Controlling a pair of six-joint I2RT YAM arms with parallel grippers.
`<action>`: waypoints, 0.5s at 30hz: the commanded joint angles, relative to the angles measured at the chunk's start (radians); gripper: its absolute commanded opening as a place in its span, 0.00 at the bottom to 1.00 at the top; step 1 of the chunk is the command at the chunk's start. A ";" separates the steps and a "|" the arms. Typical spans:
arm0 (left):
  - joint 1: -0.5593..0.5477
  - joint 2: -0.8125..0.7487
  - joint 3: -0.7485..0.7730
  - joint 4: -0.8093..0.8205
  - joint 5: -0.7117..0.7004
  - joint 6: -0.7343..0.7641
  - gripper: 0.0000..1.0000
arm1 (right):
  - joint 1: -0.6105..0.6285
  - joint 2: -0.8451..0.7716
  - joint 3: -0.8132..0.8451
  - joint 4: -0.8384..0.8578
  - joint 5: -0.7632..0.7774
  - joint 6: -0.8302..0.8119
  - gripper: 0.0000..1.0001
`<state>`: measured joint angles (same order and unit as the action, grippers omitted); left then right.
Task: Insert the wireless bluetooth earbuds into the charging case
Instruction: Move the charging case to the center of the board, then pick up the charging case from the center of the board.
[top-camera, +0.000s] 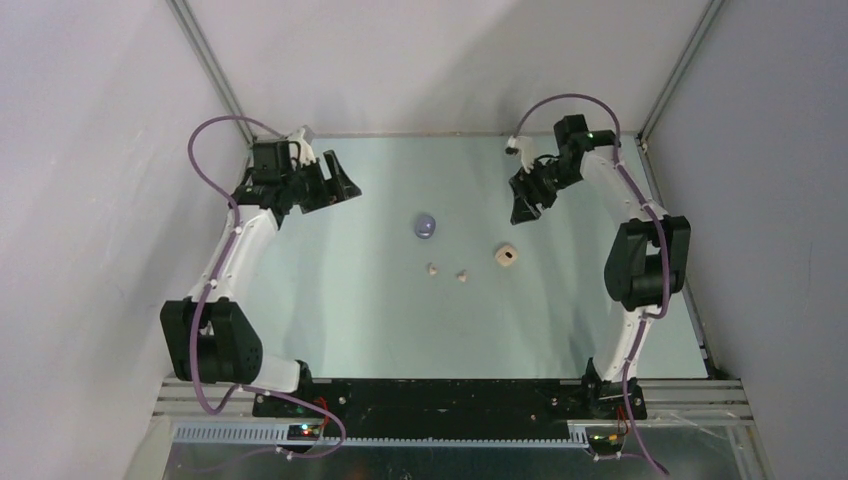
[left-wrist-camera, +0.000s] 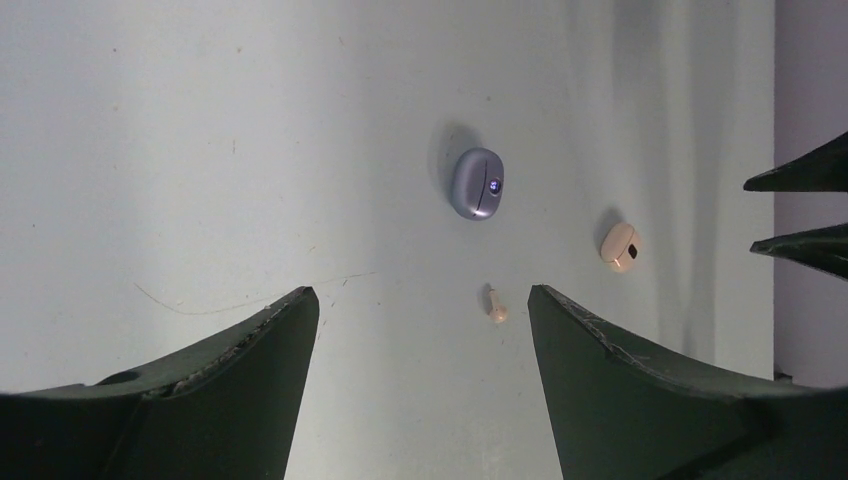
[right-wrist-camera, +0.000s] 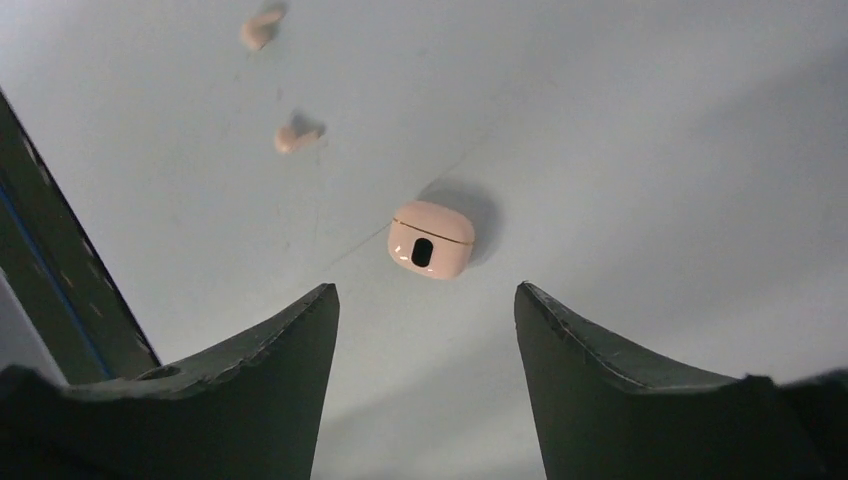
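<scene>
Two cream-beige earbuds (top-camera: 431, 268) (top-camera: 462, 275) lie loose on the table's middle. Behind them sits a closed purple case (top-camera: 425, 226), and to their right a closed cream-beige case (top-camera: 506, 256). My left gripper (top-camera: 348, 188) hovers at the back left, open and empty. In its wrist view one earbud (left-wrist-camera: 496, 306) lies just ahead of the open left gripper (left-wrist-camera: 420, 295), with the purple case (left-wrist-camera: 477, 184) and beige case (left-wrist-camera: 620, 247) beyond. My right gripper (top-camera: 520, 210) hangs open at the back right. In its wrist view the right gripper (right-wrist-camera: 425, 290) is empty, the beige case (right-wrist-camera: 430, 238) just past its tips, and both earbuds (right-wrist-camera: 295, 136) (right-wrist-camera: 260, 28) farther off.
The pale table (top-camera: 380, 330) is walled by white panels at the back and sides. The black base rail (top-camera: 440, 395) with both arm bases runs along the near edge. The right gripper's fingers (left-wrist-camera: 800, 210) show at the right edge of the left wrist view.
</scene>
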<state>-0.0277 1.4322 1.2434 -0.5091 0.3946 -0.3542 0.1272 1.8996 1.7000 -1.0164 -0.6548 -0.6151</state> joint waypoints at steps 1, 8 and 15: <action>-0.006 -0.071 -0.009 0.047 0.057 0.068 0.83 | 0.059 0.062 0.125 -0.375 -0.105 -0.753 0.68; -0.005 -0.093 -0.035 0.070 0.075 0.053 0.83 | 0.133 0.028 -0.085 -0.168 0.116 -1.189 0.70; -0.005 -0.126 -0.042 0.043 0.076 0.092 0.83 | 0.179 0.060 -0.162 -0.089 0.140 -1.348 0.72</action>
<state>-0.0288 1.3640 1.2045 -0.4763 0.4496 -0.3122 0.2829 1.9579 1.5295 -1.1538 -0.5461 -1.7687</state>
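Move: The orange charging case lies about 12 cm below the empty right hand, roughly 3 cm back and 1 cm left. The nearer earbud is some 9 cm left of that case and 5 cm back; the other is 15 cm left and 3 cm back of it. The purple case sits about 16 cm left of the orange case and 8 cm farther out. From the left hand the orange case is some 31 cm right, 4 cm back and 19 cm below. Swinging first back and left nearly level, then dropping steeply, the right hand comes down about 8 cm and back 5 cm towards the orange charging case. All the while it turns counter-clockwise, some 60 degrees, its fingers tipping slightly steeper and staying open to either side above the case, not yet gripping it. ##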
